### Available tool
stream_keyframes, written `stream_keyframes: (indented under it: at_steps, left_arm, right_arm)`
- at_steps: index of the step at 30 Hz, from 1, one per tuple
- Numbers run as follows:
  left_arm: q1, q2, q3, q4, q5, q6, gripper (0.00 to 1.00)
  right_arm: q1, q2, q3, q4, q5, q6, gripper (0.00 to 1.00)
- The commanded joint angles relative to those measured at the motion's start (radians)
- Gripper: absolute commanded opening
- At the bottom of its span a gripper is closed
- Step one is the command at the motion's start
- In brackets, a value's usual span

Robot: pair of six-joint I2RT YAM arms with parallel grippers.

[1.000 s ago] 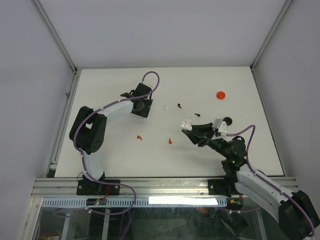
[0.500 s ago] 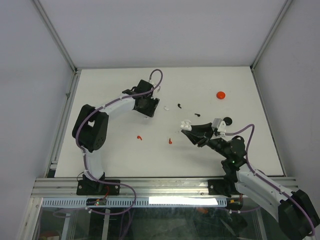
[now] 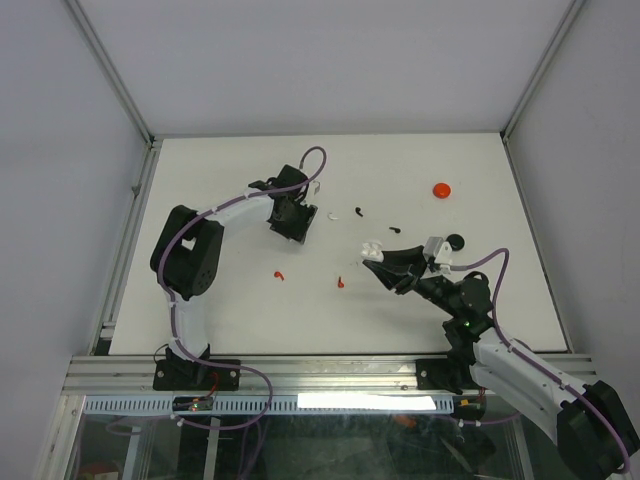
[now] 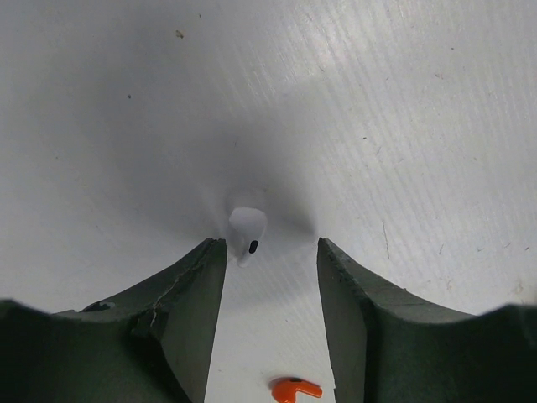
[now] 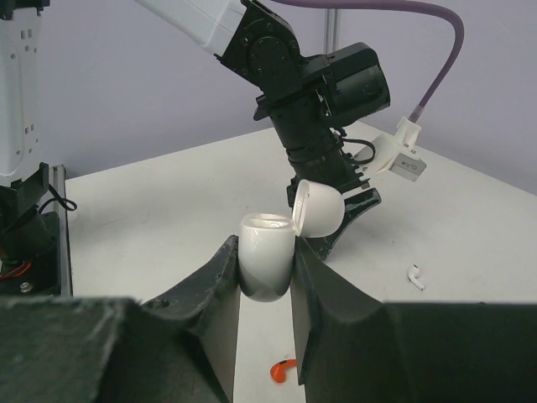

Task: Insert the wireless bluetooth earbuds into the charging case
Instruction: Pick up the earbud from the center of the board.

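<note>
My right gripper [image 3: 379,260] [image 5: 267,250] is shut on a white charging case [image 5: 267,267] and holds it upright above the table, its lid [image 5: 317,207] flipped open. My left gripper [image 3: 303,218] [image 4: 270,252] hangs open just over a white earbud [image 4: 247,228] [image 3: 333,214] [image 5: 414,276], which lies on the table at its fingertips, closer to the left finger and untouched. Two red earbuds [image 3: 279,274] [image 3: 341,282] lie nearer the front. One red earbud [image 4: 295,389] [image 5: 283,369] also shows in both wrist views. Two black earbuds [image 3: 358,211] [image 3: 392,229] lie between the arms.
A red case [image 3: 441,189] sits at the back right of the white table [image 3: 220,180]. A black case [image 3: 455,241] sits beside my right wrist. Metal frame rails [image 3: 130,250] border the table at left and right.
My left gripper has moved to the right, close to the white earbud, and its jaws have narrowed slightly. The right gripper and its case have stayed still.
</note>
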Motion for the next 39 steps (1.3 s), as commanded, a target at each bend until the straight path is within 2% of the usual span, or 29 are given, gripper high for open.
stream_keyframes:
  at_steps: [1, 3, 7, 18, 39]
  left_arm:
    - [-0.015, -0.046, -0.001, -0.013, -0.006, -0.034, 0.48]
    - [-0.016, -0.049, -0.001, -0.013, -0.052, -0.046, 0.48]
    - [-0.016, -0.04, 0.027, -0.017, -0.133, -0.087, 0.4]
    - [-0.016, 0.029, 0.103, -0.028, -0.11, -0.081, 0.36]
    - [-0.034, 0.068, 0.097, -0.043, -0.125, -0.059, 0.25]
  right_arm:
    - [-0.004, 0.0, 0.011, 0.041, 0.006, 0.008, 0.0]
    - [-0.005, 0.0, 0.01, 0.04, 0.006, 0.009, 0.0]
    - [-0.004, 0.001, 0.011, 0.042, 0.005, 0.01, 0.0]
    - [-0.004, -0.008, 0.013, 0.031, 0.006, 0.014, 0.0]
    - [-0.004, 0.001, 0.028, 0.018, -0.005, 0.016, 0.0]
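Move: The white earbud at the centre of the board lies almost under the left fingertips, about 1 cm ahead, 1 cm left and 1 cm below. From that hand, the near red earbud is about 9 cm back and 4 cm left; another white earbud stands some 6 cm ahead and 9 cm right. From the right hand, which holds the white case, the centre earbud is roughly 17 cm ahead, 15 cm left and 22 cm below. The left hand edges about 1 cm forward, fingers narrowing by half around the white earbud; the right stays still. ##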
